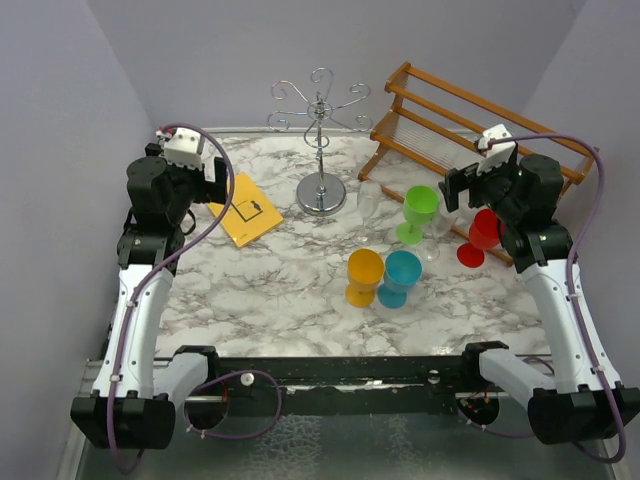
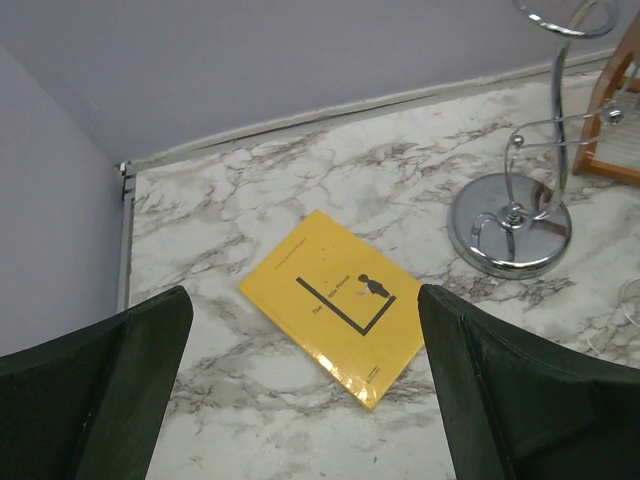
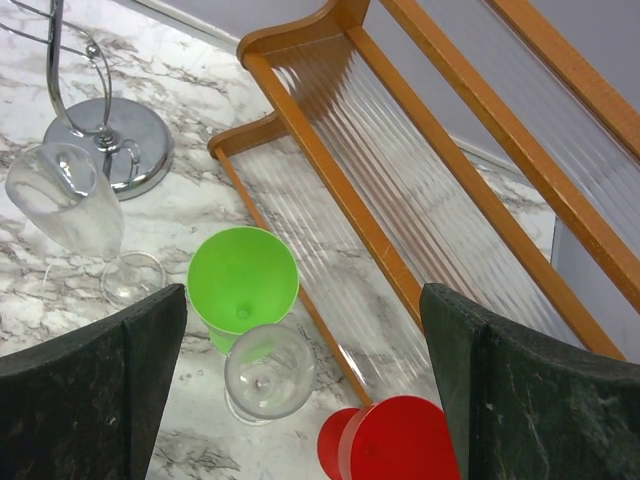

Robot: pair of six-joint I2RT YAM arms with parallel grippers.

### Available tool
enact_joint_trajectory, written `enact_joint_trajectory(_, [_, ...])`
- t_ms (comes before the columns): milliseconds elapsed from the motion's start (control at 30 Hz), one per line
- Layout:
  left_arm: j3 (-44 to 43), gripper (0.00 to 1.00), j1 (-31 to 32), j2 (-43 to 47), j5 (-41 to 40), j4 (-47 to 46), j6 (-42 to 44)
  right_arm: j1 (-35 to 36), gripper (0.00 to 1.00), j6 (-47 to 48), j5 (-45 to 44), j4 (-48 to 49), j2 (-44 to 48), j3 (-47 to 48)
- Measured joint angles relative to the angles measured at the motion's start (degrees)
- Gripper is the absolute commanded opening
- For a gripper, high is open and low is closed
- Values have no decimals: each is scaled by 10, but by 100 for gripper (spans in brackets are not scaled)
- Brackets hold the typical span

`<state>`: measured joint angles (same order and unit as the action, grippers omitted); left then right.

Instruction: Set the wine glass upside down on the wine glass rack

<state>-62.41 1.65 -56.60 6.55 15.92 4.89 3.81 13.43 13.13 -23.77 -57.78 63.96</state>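
Observation:
The chrome wine glass rack (image 1: pixel 321 150) stands on its round base (image 2: pixel 510 225) at the back middle of the marble table. Two clear wine glasses stand upright to its right: one (image 1: pixel 368 200) near the rack base, the other (image 1: pixel 437 228) beside the green goblet. In the right wrist view the nearer clear wine glass (image 3: pixel 268 372) sits below my open right gripper (image 3: pixel 302 295), and the other glass (image 3: pixel 65 200) is at the left. My left gripper (image 2: pixel 303 300) hangs open above a yellow book (image 2: pixel 335 300), holding nothing.
A green goblet (image 1: pixel 418 212), a red one (image 1: pixel 482 235), a yellow one (image 1: pixel 363 275) and a teal one (image 1: pixel 402 275) stand close to the clear glasses. A brown wooden slatted rack (image 1: pixel 470 130) fills the back right. Walls close in on three sides.

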Motion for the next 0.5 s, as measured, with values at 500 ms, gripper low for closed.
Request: enact_joint_trajectory(500, [-240,95,67,-163,146,21,11,2,100,76,157,46,-56,-2])
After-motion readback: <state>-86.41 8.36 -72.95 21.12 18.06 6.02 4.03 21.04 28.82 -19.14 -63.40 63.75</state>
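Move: The chrome wine glass rack stands about 26 cm right and 12 cm ahead of the left hand, its middle some 12 cm lower; the yellow book lies 8 cm ahead, 6 cm right, 29 cm below. From the right hand, the nearer-to-rack clear glass is roughly 23 cm left, level fore and aft, 17 cm down. At about that height, the green goblet is 12 cm left and 3 cm ahead, the second clear glass 7 cm left and 2 cm back. Sweeping right and up by about 9 cm each way, and a little forward, the empty left hand nears the rack's upper hooks, swinging clockwise some 20 degrees. The right hand slides about 4 cm left above the glasses, slightly forward, towards the clear glass nearest the rack, turning counter-clockwise; both grippers stay wide open and touch nothing. ##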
